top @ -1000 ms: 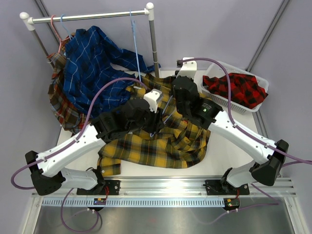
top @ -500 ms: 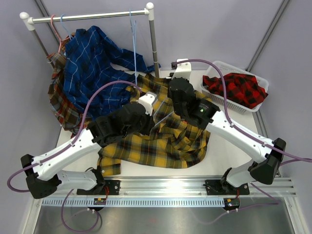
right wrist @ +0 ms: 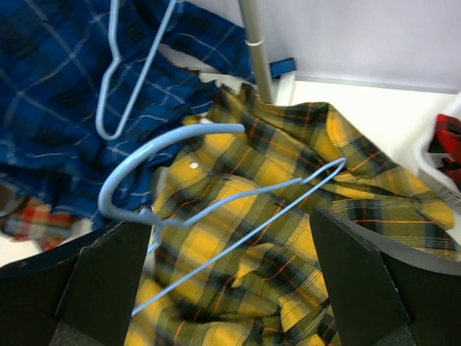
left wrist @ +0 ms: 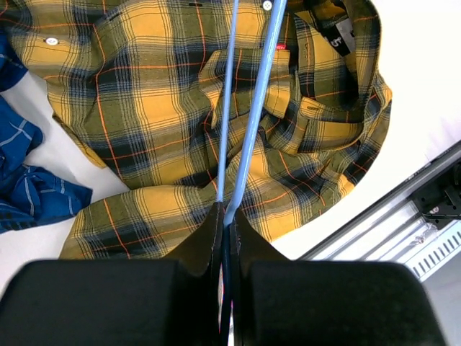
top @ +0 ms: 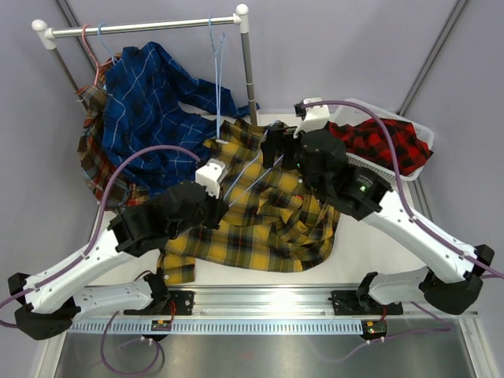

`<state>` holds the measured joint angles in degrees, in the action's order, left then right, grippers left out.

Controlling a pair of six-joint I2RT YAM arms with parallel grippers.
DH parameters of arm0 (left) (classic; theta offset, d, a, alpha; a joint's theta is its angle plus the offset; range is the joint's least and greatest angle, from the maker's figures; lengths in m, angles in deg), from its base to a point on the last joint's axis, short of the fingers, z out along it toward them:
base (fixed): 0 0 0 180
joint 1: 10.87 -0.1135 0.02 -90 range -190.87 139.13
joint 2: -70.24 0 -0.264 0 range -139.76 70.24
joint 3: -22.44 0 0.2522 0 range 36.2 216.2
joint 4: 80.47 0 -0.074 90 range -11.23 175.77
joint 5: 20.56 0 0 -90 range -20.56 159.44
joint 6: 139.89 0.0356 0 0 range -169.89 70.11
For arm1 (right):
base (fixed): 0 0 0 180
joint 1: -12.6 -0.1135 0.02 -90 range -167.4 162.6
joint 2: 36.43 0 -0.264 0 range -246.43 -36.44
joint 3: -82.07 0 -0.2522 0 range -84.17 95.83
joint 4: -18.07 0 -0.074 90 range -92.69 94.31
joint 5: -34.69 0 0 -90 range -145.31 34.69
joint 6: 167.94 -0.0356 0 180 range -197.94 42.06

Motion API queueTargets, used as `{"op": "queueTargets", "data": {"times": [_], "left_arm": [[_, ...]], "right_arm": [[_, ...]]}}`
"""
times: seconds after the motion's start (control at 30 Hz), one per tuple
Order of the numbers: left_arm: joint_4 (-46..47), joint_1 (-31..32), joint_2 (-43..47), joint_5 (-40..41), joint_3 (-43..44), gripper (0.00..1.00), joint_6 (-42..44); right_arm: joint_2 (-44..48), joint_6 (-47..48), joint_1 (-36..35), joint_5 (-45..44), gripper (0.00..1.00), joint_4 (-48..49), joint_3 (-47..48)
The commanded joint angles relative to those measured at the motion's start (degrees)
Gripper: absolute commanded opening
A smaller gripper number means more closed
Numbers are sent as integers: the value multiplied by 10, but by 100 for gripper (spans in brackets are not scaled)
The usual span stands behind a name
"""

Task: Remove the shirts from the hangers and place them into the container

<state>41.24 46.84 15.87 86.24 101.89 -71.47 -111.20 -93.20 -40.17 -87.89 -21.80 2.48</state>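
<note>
A yellow-and-black shirt (top: 260, 224) lies spread on the table, also in the left wrist view (left wrist: 144, 94) and the right wrist view (right wrist: 288, 288). My left gripper (top: 223, 203) (left wrist: 225, 216) is shut on the two wires of a light blue hanger (top: 250, 177) (left wrist: 248, 108) that slants above this shirt. My right gripper (top: 274, 150) (right wrist: 230, 281) stands open behind the hanger's hook (right wrist: 144, 155), not touching it. A red-and-black shirt (top: 382, 142) lies in the white container (top: 409, 175). The blue shirt (top: 150, 102) and a brown-red plaid shirt (top: 98, 169) hang at the left.
The metal rail (top: 146, 26) spans the back, its right post (top: 248, 71) (right wrist: 256, 43) close behind the yellow-and-black shirt. An empty light blue hanger (top: 216, 79) (right wrist: 122, 79) dangles from it, and a pink hanger (top: 88, 47) is at its left end.
My right gripper has opened and let go of the hanger. My left gripper has shut on the hanger and pulled it to the left.
</note>
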Motion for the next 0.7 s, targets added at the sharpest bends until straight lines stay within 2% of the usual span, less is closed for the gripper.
{"op": "queueTargets", "data": {"times": [0.0, 0.3, 0.53, 0.67], "left_arm": [[-31, -1, 22, 36, -19, 0, -23], [-50, -1, 12, 36, -38, 0, -50], [-143, -16, 15, 92, -34, 0, -133], [-153, -24, 42, 130, -43, 0, -159]], "right_arm": [[63, -18, 0, 58, 100, -5, 11], [150, -13, -1, 187, 100, 34, -29], [192, -2, 0, 128, 99, 19, -72], [210, 0, 0, 113, 99, 26, -112]]}}
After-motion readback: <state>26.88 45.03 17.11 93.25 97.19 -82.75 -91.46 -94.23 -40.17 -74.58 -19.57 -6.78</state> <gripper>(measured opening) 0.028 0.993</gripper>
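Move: The left hand holds the freed blue hanger; the rack's rail, where it seems bound, is about 35 cm ahead, level sideways and some 40 cm up. The yellow shirt lies under the right hand, about 2 cm ahead, level sideways and 36 cm below; the white container is some 23 cm ahead and 36 cm to the right, 33 cm down. From the left hand the shirt is 15 cm ahead, 11 cm right, 25 cm down. Left hand carries the hanger left and down, the open right backing off some 8 cm, rising, then dipping. ##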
